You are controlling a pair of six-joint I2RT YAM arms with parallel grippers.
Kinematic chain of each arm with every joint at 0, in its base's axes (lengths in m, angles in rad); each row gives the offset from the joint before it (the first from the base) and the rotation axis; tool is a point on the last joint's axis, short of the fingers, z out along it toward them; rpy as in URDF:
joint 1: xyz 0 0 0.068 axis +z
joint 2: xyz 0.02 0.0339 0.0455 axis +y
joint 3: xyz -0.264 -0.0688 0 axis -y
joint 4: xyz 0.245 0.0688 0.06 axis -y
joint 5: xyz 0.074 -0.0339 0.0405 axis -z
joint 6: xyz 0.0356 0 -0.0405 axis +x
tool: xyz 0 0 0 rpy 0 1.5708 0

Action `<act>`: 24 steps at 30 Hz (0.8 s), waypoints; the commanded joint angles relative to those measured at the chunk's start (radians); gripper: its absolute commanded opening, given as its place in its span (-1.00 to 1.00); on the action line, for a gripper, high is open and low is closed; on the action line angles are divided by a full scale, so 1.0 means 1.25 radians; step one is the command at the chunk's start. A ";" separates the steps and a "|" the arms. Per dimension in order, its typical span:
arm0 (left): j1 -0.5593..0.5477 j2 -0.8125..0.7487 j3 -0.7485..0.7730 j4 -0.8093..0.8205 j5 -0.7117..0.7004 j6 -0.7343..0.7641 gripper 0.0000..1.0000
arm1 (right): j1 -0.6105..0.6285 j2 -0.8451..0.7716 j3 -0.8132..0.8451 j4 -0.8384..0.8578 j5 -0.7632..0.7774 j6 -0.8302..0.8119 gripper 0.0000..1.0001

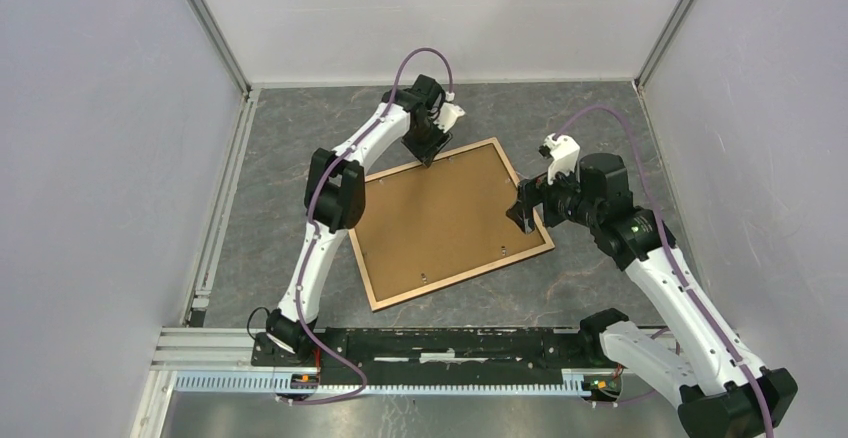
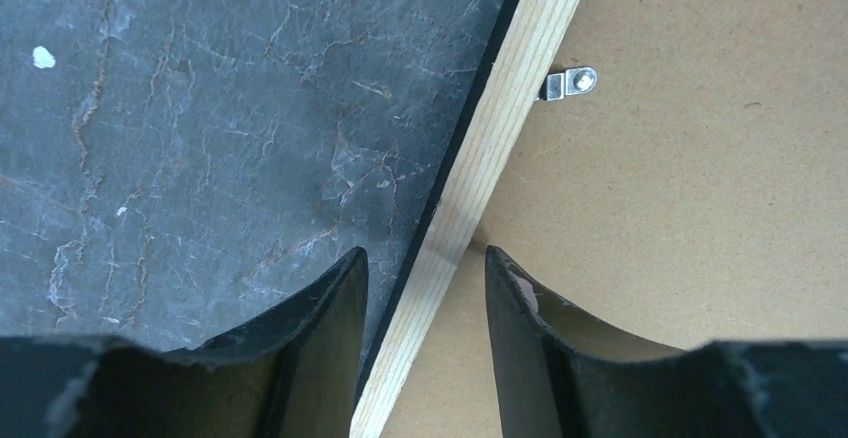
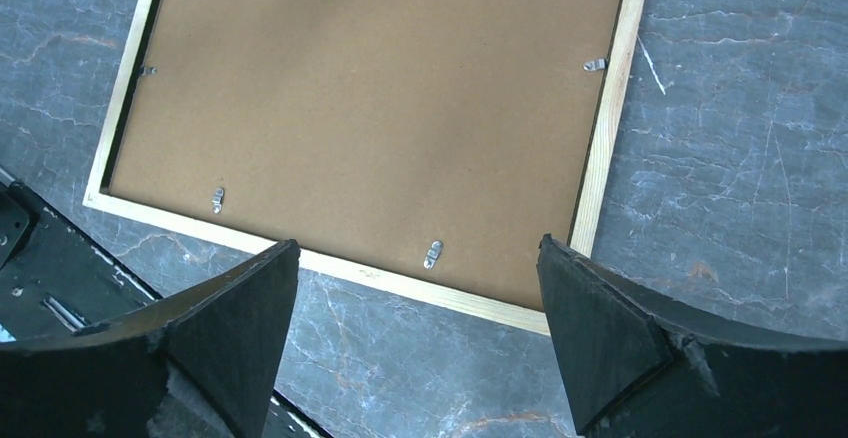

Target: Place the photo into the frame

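Note:
The frame (image 1: 464, 278) lies on the grey table with its light wood face up. A plain brown backing board (image 1: 445, 223) fills it. The photo is hidden. My left gripper (image 1: 427, 158) is at the frame's far rail. In the left wrist view that gripper (image 2: 427, 263) is open and straddles the wood rail (image 2: 500, 128), one finger over the table, the other over the board (image 2: 680, 208), with a gap on each side. My right gripper (image 1: 522, 213) hovers wide open at the frame's right rail (image 3: 605, 148), nothing between its fingers (image 3: 250, 308).
Small metal turn clips (image 3: 433, 254) sit along the inside of the rails, one close to the left fingers (image 2: 570, 83). White walls close in the table on three sides. An aluminium rail (image 1: 400, 380) carries the arm bases at the near edge.

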 commanded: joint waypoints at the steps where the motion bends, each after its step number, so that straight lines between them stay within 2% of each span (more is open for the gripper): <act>1: -0.005 0.016 0.009 -0.006 -0.017 0.021 -0.02 | 0.000 -0.018 0.003 0.032 0.078 0.060 0.86; 4: -0.006 0.026 0.011 -0.003 -0.054 -0.002 -0.15 | 0.000 -0.052 -0.028 0.061 0.178 0.126 0.96; 8: -0.005 0.038 0.000 -0.023 -0.096 -0.038 -0.32 | -0.019 -0.101 -0.096 0.117 0.160 0.179 0.96; 12: 0.007 0.004 -0.088 -0.022 -0.124 -0.067 -0.46 | -0.027 -0.049 -0.064 0.057 0.252 0.185 0.96; 14: 0.019 -0.021 -0.144 -0.008 -0.141 -0.091 -0.64 | -0.027 -0.022 -0.040 0.047 0.251 0.172 0.97; 17: 0.032 -0.066 -0.217 0.019 -0.183 -0.194 -0.94 | -0.028 -0.007 -0.032 0.060 0.280 0.198 0.96; 21: 0.051 -0.157 -0.364 0.068 -0.166 -0.371 -0.95 | -0.027 0.042 -0.018 0.062 0.313 0.261 0.96; 24: 0.055 -0.234 -0.521 0.119 -0.155 -0.492 -0.95 | -0.028 0.106 -0.009 0.060 0.311 0.293 0.96</act>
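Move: The frame's far rail already runs between my open left fingers, its top about 2 cm below them. From this hand, one metal clip is some 6 cm right and 1 cm ahead; the frame's left corner lies about 20 cm left and 6 cm back, its far corner 17 cm right and 7 cm ahead. My right hand, empty, has the frame's right corner about 8 cm right, 2 cm ahead and 19 cm below. My left fingers sink about 1 cm and shut on the far rail, pinching it across its width. Keeping that hold, I drag the rail about 6 cm left and 3 cm back, the wrist swinging some 20 degrees counter-clockwise. Meanwhile my open right hand turns about 25 degrees clockwise and goes right, forward and down, towards the frame's right corner, without touching it. ##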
